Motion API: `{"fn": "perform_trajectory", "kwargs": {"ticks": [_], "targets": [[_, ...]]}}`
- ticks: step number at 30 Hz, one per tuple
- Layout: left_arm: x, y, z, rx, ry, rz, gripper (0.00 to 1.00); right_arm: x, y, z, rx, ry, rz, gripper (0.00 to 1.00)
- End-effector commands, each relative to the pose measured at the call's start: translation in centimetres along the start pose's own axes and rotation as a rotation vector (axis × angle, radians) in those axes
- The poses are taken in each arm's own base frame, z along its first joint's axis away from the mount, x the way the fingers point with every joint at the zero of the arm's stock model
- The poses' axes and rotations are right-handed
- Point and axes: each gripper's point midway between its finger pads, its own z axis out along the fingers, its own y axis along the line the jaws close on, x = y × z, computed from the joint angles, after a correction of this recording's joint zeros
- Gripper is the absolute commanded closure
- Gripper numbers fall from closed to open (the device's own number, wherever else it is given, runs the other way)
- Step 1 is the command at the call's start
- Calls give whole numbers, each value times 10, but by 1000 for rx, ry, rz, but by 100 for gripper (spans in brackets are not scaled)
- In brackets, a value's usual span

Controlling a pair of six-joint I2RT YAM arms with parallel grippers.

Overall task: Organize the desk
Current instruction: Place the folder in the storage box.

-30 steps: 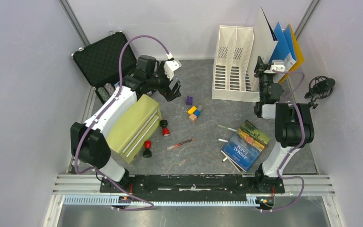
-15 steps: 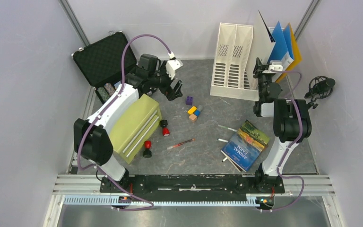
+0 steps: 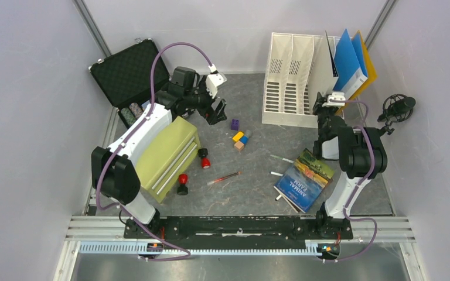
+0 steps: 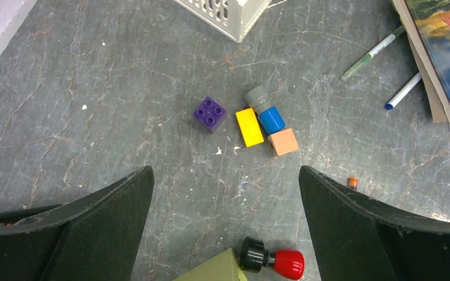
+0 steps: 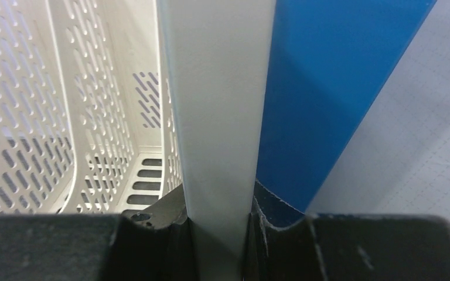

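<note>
The desk (image 3: 252, 193) is a dark grey veined surface. My right gripper (image 3: 323, 106) (image 5: 218, 219) is shut on the spine of a pale grey folder (image 3: 329, 58) (image 5: 217, 105). The folder stands upright at the right end of the white file rack (image 3: 287, 79) (image 5: 64, 117), against a blue folder (image 3: 347, 58) (image 5: 340, 88). My left gripper (image 3: 214, 108) (image 4: 225, 175) hangs open above bare desk. Just beyond it lie a purple brick (image 4: 210, 113), a yellow block (image 4: 249, 127), a blue-and-grey cylinder (image 4: 270, 120) and a tan block (image 4: 283, 141).
A yellow-green drawer cabinet (image 3: 167, 152) lies at the left, with red-capped black knobs (image 3: 204, 158) (image 4: 272, 260) beside it. An open black case (image 3: 129, 73) is at back left. A book (image 3: 304, 178), pens (image 3: 281, 158), a red pen (image 3: 224, 178) and a microphone (image 3: 398, 107) lie to the right.
My right gripper has moved down with the grey folder, which has swung from leaning left to upright. The left arm has barely moved.
</note>
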Motion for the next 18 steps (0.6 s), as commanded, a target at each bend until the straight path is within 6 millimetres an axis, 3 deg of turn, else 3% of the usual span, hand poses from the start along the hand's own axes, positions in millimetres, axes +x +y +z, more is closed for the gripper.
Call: {"fn": "perform_trajectory", "kwargs": {"ticks": [1, 5, 13, 18], "targets": [[-20, -4, -5, 24, -48, -17, 0, -61, -23, -9, 102, -212, -76, 78], [-22, -6, -7, 25, -55, -14, 0, -55, -25, -1, 102, -162, -105, 64], [-26, -8, -10, 29, -66, -9, 0, -62, -29, 20, 88, -130, -118, 47], [-28, -9, -13, 31, -73, -10, 0, -81, -30, 20, 75, -142, -131, 27]]}}
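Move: The white folder I still pinch by its spine with my right hand already stands in the storage box, its middle about 12 cm ahead. The box's middle lies some 12 cm ahead, 5 cm left and 5 cm lower. The blue folder stands about 9 cm right and 12 cm ahead, the yellow folder 15 cm right and equally far out. From my left hand, the box is some 22 cm ahead, 35 cm right and 10 cm lower. I ease my right hand about 2.5 cm to the right, towards the blue folder, taking the white folder's spine that way with a slight turn clockwise. My fingers soon start to open and let go of the spine; as they widen I lift nearly 4 cm, both fingers still either side of it. ##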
